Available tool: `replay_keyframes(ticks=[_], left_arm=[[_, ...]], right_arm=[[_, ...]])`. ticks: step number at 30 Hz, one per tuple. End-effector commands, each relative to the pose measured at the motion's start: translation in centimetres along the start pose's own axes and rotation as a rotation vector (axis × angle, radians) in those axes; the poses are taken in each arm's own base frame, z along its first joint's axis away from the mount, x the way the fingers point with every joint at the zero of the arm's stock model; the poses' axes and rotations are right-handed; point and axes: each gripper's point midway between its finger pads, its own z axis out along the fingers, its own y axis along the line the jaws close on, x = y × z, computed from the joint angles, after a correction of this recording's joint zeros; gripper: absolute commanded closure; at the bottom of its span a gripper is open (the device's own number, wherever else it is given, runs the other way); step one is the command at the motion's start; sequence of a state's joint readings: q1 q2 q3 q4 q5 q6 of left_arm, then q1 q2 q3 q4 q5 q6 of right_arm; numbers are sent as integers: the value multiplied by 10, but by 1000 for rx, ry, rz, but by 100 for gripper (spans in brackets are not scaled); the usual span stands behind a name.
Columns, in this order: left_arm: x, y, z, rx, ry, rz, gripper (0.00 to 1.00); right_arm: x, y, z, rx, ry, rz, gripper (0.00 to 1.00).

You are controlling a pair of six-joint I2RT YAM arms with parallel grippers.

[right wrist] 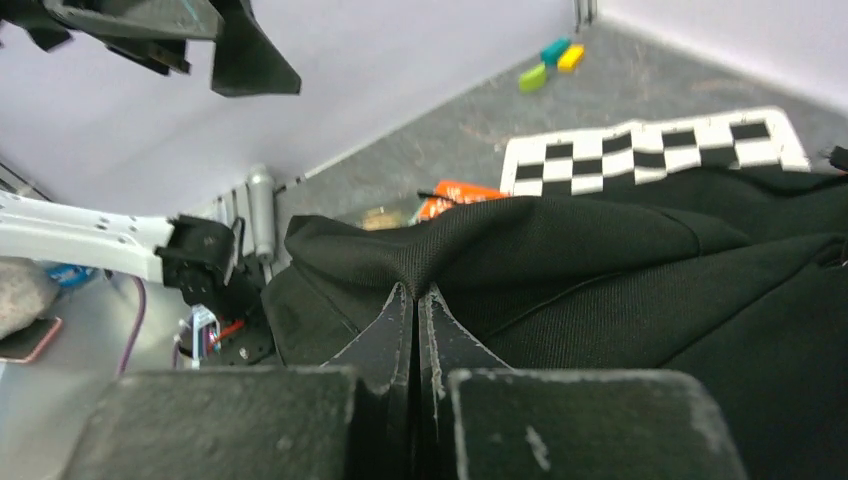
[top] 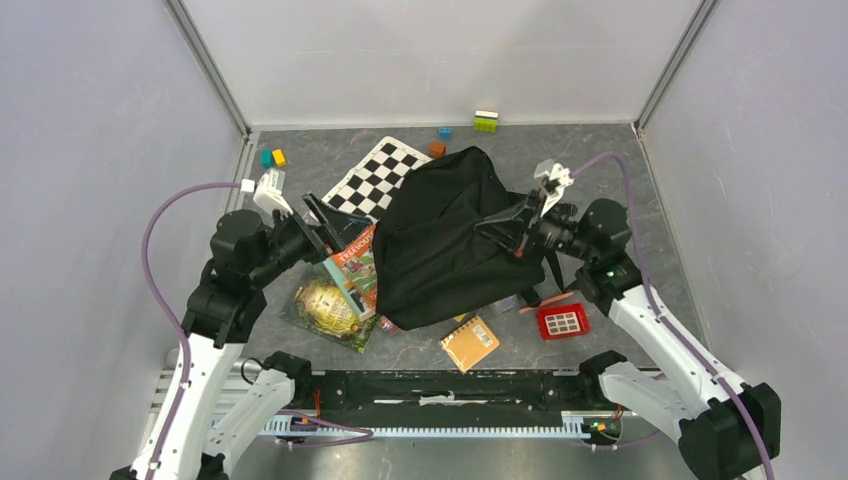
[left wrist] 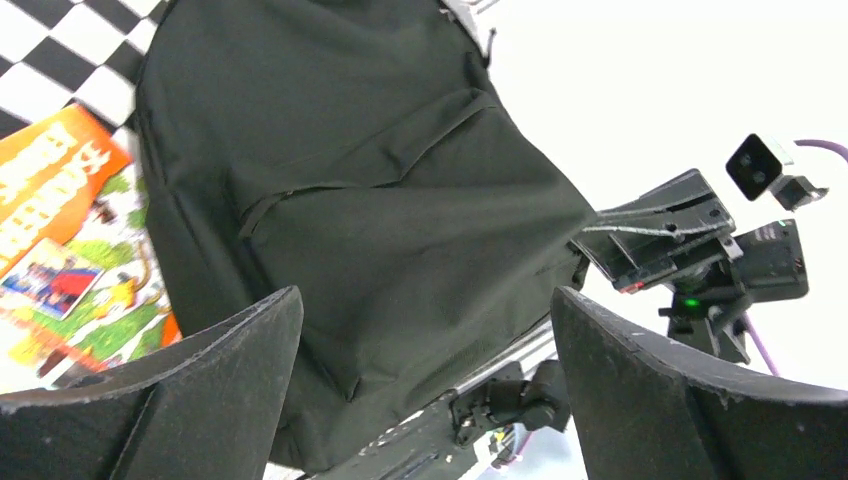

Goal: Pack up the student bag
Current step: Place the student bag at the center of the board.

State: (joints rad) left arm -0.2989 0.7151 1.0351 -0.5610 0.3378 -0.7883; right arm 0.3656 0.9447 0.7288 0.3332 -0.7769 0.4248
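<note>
The student bag (top: 445, 240) is a big black fabric backpack, bunched up in the middle of the table. My right gripper (top: 497, 230) is shut on a fold of fabric at the bag's right side and holds it raised. In the right wrist view the fingertips (right wrist: 403, 305) meet with the bag's cloth (right wrist: 650, 290) pinched between them. My left gripper (top: 333, 222) hovers open just left of the bag and holds nothing. The left wrist view shows its wide-apart fingers (left wrist: 200, 390) framing the bag (left wrist: 380, 200), with the right gripper (left wrist: 650, 240) beyond.
A checkered board (top: 378, 175) lies behind the bag. Colourful books (top: 345, 280) lie to its left. An orange notebook (top: 470, 343) and a red calculator (top: 562, 321) sit in front. Small blocks (top: 486, 121) are scattered along the back, and others (top: 272, 157) at the left.
</note>
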Motion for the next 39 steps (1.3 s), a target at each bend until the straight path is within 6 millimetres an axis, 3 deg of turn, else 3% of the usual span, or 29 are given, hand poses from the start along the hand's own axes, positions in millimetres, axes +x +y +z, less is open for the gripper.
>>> replay_keyframes(ticks=[1, 3, 7, 9, 13, 20, 24, 26, 32, 39], left_arm=[[17, 42, 2, -132, -18, -39, 0], [26, 58, 3, -169, -13, -48, 0], [46, 80, 11, -206, 40, -52, 0], [56, 87, 14, -213, 77, -47, 0], [67, 101, 15, -238, 97, -40, 0], [72, 103, 26, -224, 159, 7, 0], [74, 104, 32, -227, 203, 26, 0], [75, 105, 31, -227, 204, 29, 0], [87, 107, 13, -225, 202, 8, 0], [109, 108, 1, -209, 273, -18, 0]], right_arm=[[29, -25, -4, 171, 21, -26, 100], [65, -47, -18, 306, 89, 34, 98], [109, -76, -51, 527, 232, 75, 39], [118, -87, -72, 655, 275, 94, 22], [110, -89, -88, 740, 263, 82, 2], [59, -90, -91, 798, 219, 6, 2], [29, -105, -100, 915, 210, -70, 2], [23, -112, -98, 946, 213, -80, 2], [24, -136, -62, 908, 271, -73, 2], [39, -195, -41, 1016, 358, -93, 2]])
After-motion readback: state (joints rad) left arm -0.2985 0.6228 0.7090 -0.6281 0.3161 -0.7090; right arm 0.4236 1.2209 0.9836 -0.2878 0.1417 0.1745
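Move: The right hand, shut on the student bag's right side and carrying it aloft, has the middle of the board about 8 cm ahead, 5 cm to its left and some 27 cm below. Around that spot, from this hand, the chessboard lies about 19 cm ahead and 19 cm left, the notebook 17 cm back and 1 cm left, the red tray 11 cm back and 22 cm right. From the open left hand, the bag's middle is roughly 6 cm ahead, 20 cm right and 18 cm below. The right hand lowers the student bag towards the middle of the board and, still sinking, opens wide and lets go of the bag's side, dropping about 13 cm in all as it draws off to the right and turns clockwise; it then lifts a little, swings forward along the bag's right side some 10 cm and dips again, still open, its fingers now pointing forward and down. The left hand, open throughout, sinks about 14 cm over the book beside the bag's left edge, its fingers tipping downward. ##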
